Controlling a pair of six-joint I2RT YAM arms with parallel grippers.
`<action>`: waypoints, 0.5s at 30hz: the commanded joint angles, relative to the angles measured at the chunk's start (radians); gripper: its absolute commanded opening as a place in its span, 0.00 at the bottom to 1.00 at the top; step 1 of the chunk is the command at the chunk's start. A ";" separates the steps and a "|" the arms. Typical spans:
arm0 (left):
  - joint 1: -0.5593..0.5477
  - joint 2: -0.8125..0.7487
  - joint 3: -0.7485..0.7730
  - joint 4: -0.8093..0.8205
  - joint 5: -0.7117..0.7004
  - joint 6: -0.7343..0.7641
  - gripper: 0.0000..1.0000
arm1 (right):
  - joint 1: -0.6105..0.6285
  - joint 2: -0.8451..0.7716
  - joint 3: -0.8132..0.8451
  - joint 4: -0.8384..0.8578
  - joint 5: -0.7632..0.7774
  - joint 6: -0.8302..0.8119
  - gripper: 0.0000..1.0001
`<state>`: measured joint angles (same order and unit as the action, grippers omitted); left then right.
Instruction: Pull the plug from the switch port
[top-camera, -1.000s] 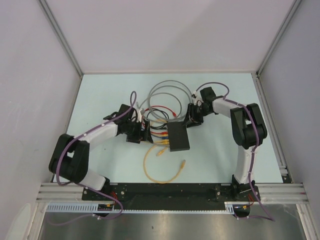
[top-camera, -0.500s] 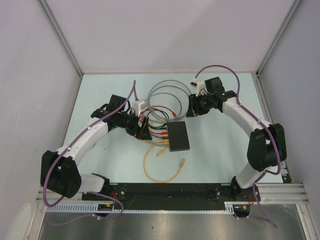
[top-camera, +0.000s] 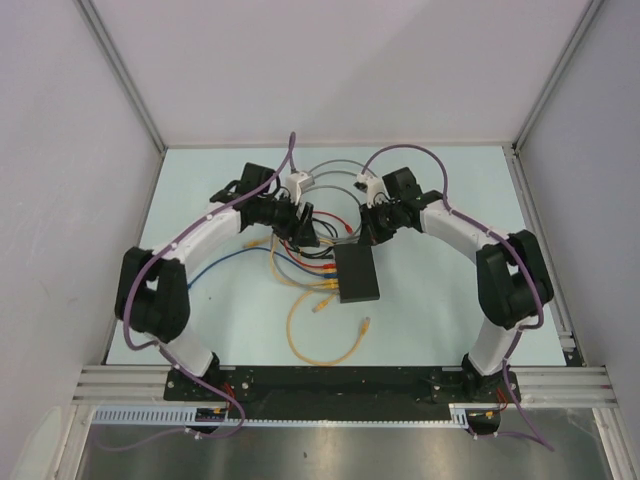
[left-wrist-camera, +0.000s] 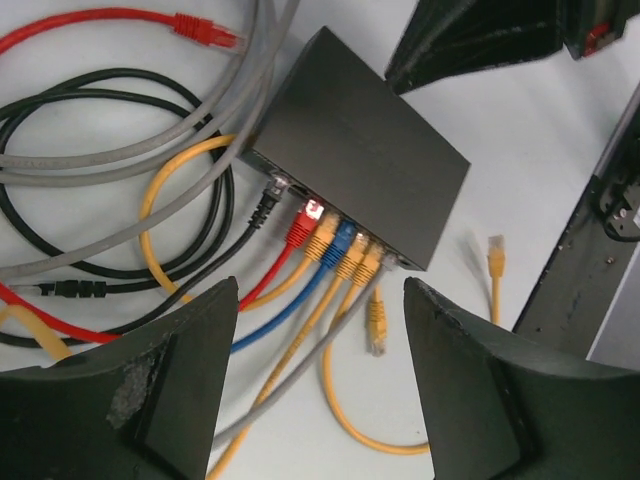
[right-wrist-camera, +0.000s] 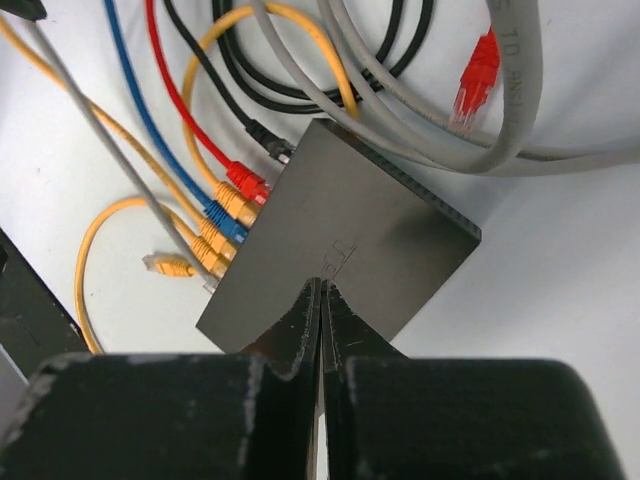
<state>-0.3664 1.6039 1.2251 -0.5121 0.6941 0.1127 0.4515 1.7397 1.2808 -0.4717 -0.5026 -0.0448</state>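
Observation:
The switch (top-camera: 357, 274) is a flat matte-black box lying among cables; it also shows in the wrist views as the switch (left-wrist-camera: 360, 150) and the switch (right-wrist-camera: 350, 240). Along its left edge sits a row of plugs: black (left-wrist-camera: 268, 196), red (left-wrist-camera: 304, 222), blue (left-wrist-camera: 342, 238), several yellow, and a grey one at the near end. My left gripper (left-wrist-camera: 320, 292) is open above the cables just left of that row, with nothing between its fingers. My right gripper (right-wrist-camera: 320, 288) is shut and empty, its tips over the switch's top face; whether they touch it I cannot tell.
Grey, black, red, blue and yellow cables (top-camera: 320, 200) loop across the table behind and left of the switch. Loose plugs lie about: a red one (right-wrist-camera: 478, 75) and three yellow ones (left-wrist-camera: 375, 322) (left-wrist-camera: 495, 255). A black rail (top-camera: 330, 380) runs along the near edge.
Both grippers have swung in towards the switch's far end. The right gripper has shut. The left jaws have narrowed a little but stay open.

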 joint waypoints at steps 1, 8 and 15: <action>-0.006 0.114 0.077 0.038 -0.010 -0.040 0.73 | 0.000 0.069 0.023 0.065 -0.022 0.040 0.00; -0.006 0.224 0.099 0.087 0.015 -0.071 0.72 | 0.027 0.187 0.031 0.051 -0.039 -0.009 0.00; -0.014 0.335 0.134 0.060 0.059 -0.057 0.70 | -0.005 0.273 0.031 0.038 -0.088 0.031 0.00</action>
<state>-0.3710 1.9057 1.3209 -0.4732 0.7063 0.0525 0.4610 1.9434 1.3048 -0.4278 -0.5728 -0.0216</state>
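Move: The black plug, in the switch's farthest port, lies about 3 cm ahead, 5 cm right and 12 cm below the open left hand; the red plug sits some 3 cm nearer than it. The switch's middle is about 4 cm back, 1 cm left and 8 cm below the shut right hand; the loose red plug lies roughly 8 cm ahead and 1 cm left of that hand, 9 cm below. The left hand sinks some 8 cm, open, towards the black plug; the shut right lowers onto the switch top. ##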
